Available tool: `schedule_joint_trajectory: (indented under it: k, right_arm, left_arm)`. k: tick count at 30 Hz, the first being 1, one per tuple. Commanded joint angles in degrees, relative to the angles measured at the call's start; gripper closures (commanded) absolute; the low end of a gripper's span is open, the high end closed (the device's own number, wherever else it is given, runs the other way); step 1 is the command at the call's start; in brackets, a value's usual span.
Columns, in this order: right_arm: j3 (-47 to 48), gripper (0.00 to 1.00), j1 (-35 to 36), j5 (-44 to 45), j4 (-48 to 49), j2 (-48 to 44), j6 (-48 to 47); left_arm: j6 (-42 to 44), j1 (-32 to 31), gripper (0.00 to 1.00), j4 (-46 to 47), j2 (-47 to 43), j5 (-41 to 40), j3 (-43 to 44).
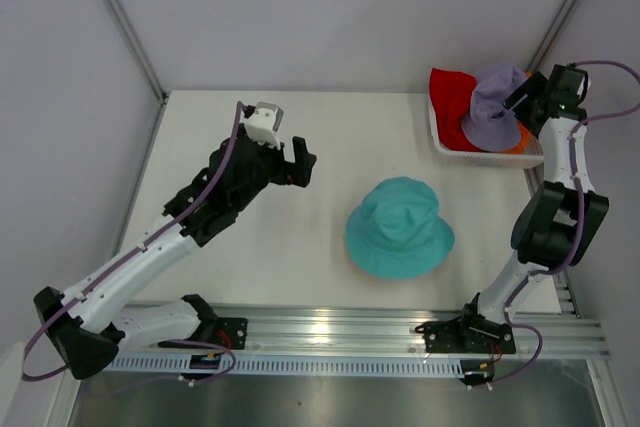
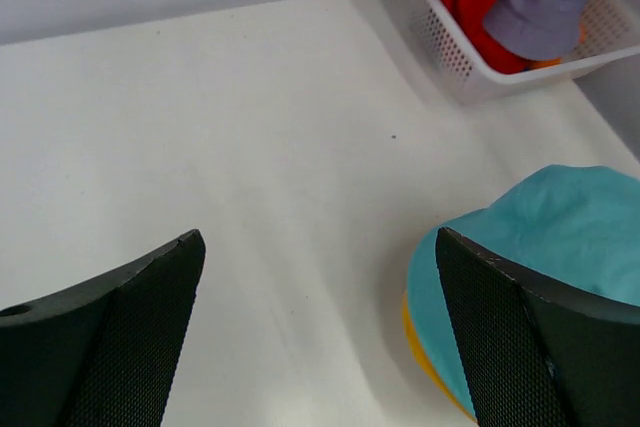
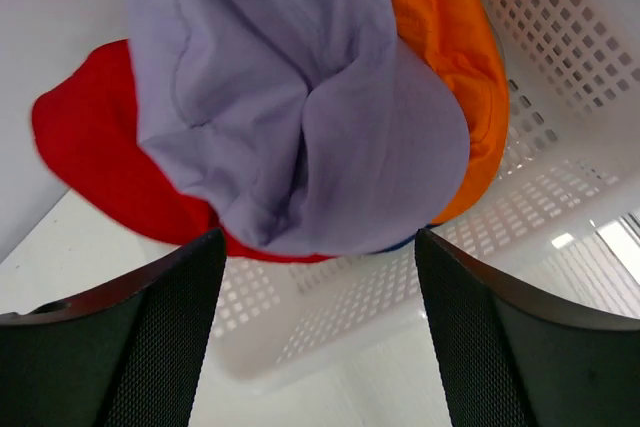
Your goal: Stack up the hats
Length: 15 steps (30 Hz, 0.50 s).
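A teal hat [image 1: 400, 227] lies on the white table right of centre. In the left wrist view the teal hat [image 2: 560, 237] covers a yellow hat, of which only an edge [image 2: 418, 345] shows. My left gripper [image 1: 303, 165] [image 2: 320, 247] hangs open over bare table to the left of that pile. In the basket lie a red hat [image 1: 452, 97] [image 3: 90, 157], a lavender hat [image 1: 495, 107] [image 3: 290, 117] on top and an orange hat [image 3: 450, 67], with a dark blue sliver [image 3: 392, 245] underneath. My right gripper [image 1: 522, 107] [image 3: 318, 247] is open just beside the lavender hat, holding nothing.
The white mesh basket [image 1: 445, 145] [image 3: 560, 37] stands at the table's back right corner, against the right wall. A metal rail [image 1: 330, 332] with both arm bases runs along the near edge. Grey walls close the back and sides.
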Motion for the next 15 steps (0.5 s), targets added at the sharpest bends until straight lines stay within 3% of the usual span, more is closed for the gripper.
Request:
schedule_joint_trajectory:
  k: [1,7,10,11,13,15]
  right_arm:
    - [4.2,0.21,-0.4,2.1,2.5,5.2,1.2]
    - [7.0,0.32,-0.1,2.5,3.8,11.8,3.4]
    - [8.0,0.54,-0.3,2.5,4.5,13.8,4.2]
    - [8.2,0.78,-0.3,3.8,4.7,13.7,4.3]
    - [8.5,1.00,-0.2,5.2,4.8,12.9,4.3]
    - [9.1,1.00,0.0,6.0,4.5,10.1,3.6]
  left_arm:
    - [-1.3,2.6,0.00,-3.1,1.3,-0.5,2.4]
    - [-3.0,5.4,0.00,-3.2,4.7,1.0,3.8]
    - [-2.6,6.4,0.00,-3.4,6.9,2.1,5.3]
    - [-2.5,6.8,0.00,-3.8,7.5,2.4,6.5]
    - [-2.2,6.9,0.00,-4.5,8.9,2.8,8.1]
    - [-2.0,7.1,0.01,-4.6,9.5,4.1,9.5]
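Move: The purple hat lies in the white basket, its middle some 8 cm ahead of the right hand, 2 cm to its left and 9 cm below. The red hat is about 9 cm ahead and 13 cm left, the orange hat roughly 6 cm ahead and 7 cm right, both some 10 cm below. From the left hand, the purple hat is about 28 cm ahead, 50 cm right and 17 cm lower. Downward and somewhat forward, the right hand drops about 8 cm into the basket, onto the near part of the purple hat. Its fingers shut from wide open, mostly near the bottom, and pinch a fold of the cloth as the hand stops. The empty left hand, still open, eases about 4 cm forward and slightly down over bare table. ##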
